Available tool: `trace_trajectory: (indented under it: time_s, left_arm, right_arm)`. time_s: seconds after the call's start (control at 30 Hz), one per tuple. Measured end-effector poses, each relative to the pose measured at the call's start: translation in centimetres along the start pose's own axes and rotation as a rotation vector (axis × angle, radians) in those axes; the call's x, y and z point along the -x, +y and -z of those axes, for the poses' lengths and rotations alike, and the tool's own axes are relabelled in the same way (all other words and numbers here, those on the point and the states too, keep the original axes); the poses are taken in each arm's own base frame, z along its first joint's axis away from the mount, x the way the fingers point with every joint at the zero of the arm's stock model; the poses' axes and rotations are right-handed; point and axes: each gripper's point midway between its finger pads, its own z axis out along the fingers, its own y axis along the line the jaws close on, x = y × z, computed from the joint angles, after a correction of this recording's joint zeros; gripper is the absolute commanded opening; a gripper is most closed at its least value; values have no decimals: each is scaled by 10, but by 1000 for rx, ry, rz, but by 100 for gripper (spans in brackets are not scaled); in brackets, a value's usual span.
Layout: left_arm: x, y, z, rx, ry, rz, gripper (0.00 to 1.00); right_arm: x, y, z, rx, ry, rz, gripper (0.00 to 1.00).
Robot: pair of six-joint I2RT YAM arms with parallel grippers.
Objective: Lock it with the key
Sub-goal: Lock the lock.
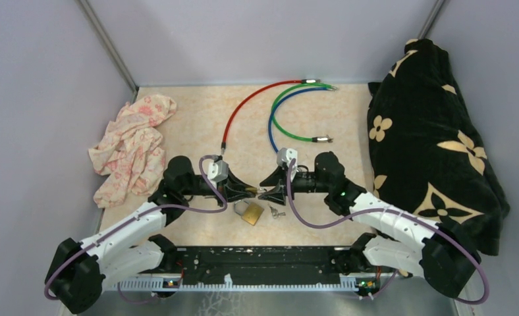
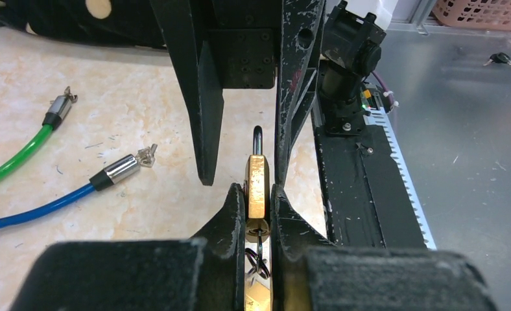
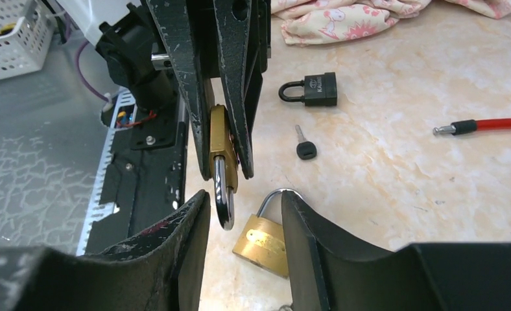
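Note:
My left gripper [image 1: 247,189] is shut on a brass padlock [image 2: 258,188], held edge-on with its steel shackle [image 3: 224,201] pointing at the right gripper. A dark key ring [image 2: 258,258] seen past the padlock's near end lies on the table. My right gripper [image 3: 243,217] is open. Its fingers [image 2: 204,97] stand on either side of the shackle without touching it. A second brass padlock [image 3: 261,241] lies flat on the table just below, with small silver keys [image 1: 276,212] next to it.
A black padlock [image 3: 318,89] and a black-headed key [image 3: 305,148] lie farther out. Red [image 1: 244,105], green [image 1: 286,128] and blue [image 2: 39,210] cables curve across the back. A pink cloth [image 1: 133,145] is left, a black flowered blanket [image 1: 435,138] right.

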Motion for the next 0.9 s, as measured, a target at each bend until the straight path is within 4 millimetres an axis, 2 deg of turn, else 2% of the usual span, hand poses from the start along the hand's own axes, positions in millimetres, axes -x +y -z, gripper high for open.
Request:
trace_trajectory:
  time_s: [0.2,0.3,0.37,0.47,0.57,0.7,0.77,0.9]
  left_arm:
    - [2,-1,0,-3,-4,-19,0]
    - [2,-1,0,-3,-4,-21,0]
    - [2,-1,1,-3,-5,-22,0]
    - [3,-1,1,-3,-6,-23,0]
    - [3,0,1,3,-7,-24,0]
    - [3,1,1,8,-6,-23,0]
    - [3,1,1,9,-6,-22,0]
    - [0,1,1,10,-3,-2,2]
  right_arm:
    - [5,-2,7,-25,38,33,47]
    - [9,-2,9,-27,53,44,44]
    - [11,-2,9,-25,58,49,39]
    - [16,-1,9,-18,56,56,24]
    - [18,2,8,-2,55,54,14]
    - [16,5,7,23,62,46,9]
    - [15,5,5,31,67,40,0]
    - [14,6,5,43,72,41,0]
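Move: The shackle of the small brass padlock, held by its body in the left fingers, lies almost in the right hand's open fingers: about 1 cm back, 1 cm to the left and 1 cm above. From the left hand it sticks out some 4 cm to the right, level. On the table, about 19 cm below the right hand, a large brass padlock lies 1 cm ahead and 3 cm left, and a bunch of keys 1 cm ahead and 5 cm right. The small padlock's shackle gets a fresh, higher grip from the right hand: with its fingers open, the hand rises about 2 cm, first easing barely 1 cm right, off the shackle, then partly back in as the fingers close from roughly half open to pinch the shackle's end. Its fingertips dip some 5 degrees. The left hand stays put, still pinching the padlock's body. ##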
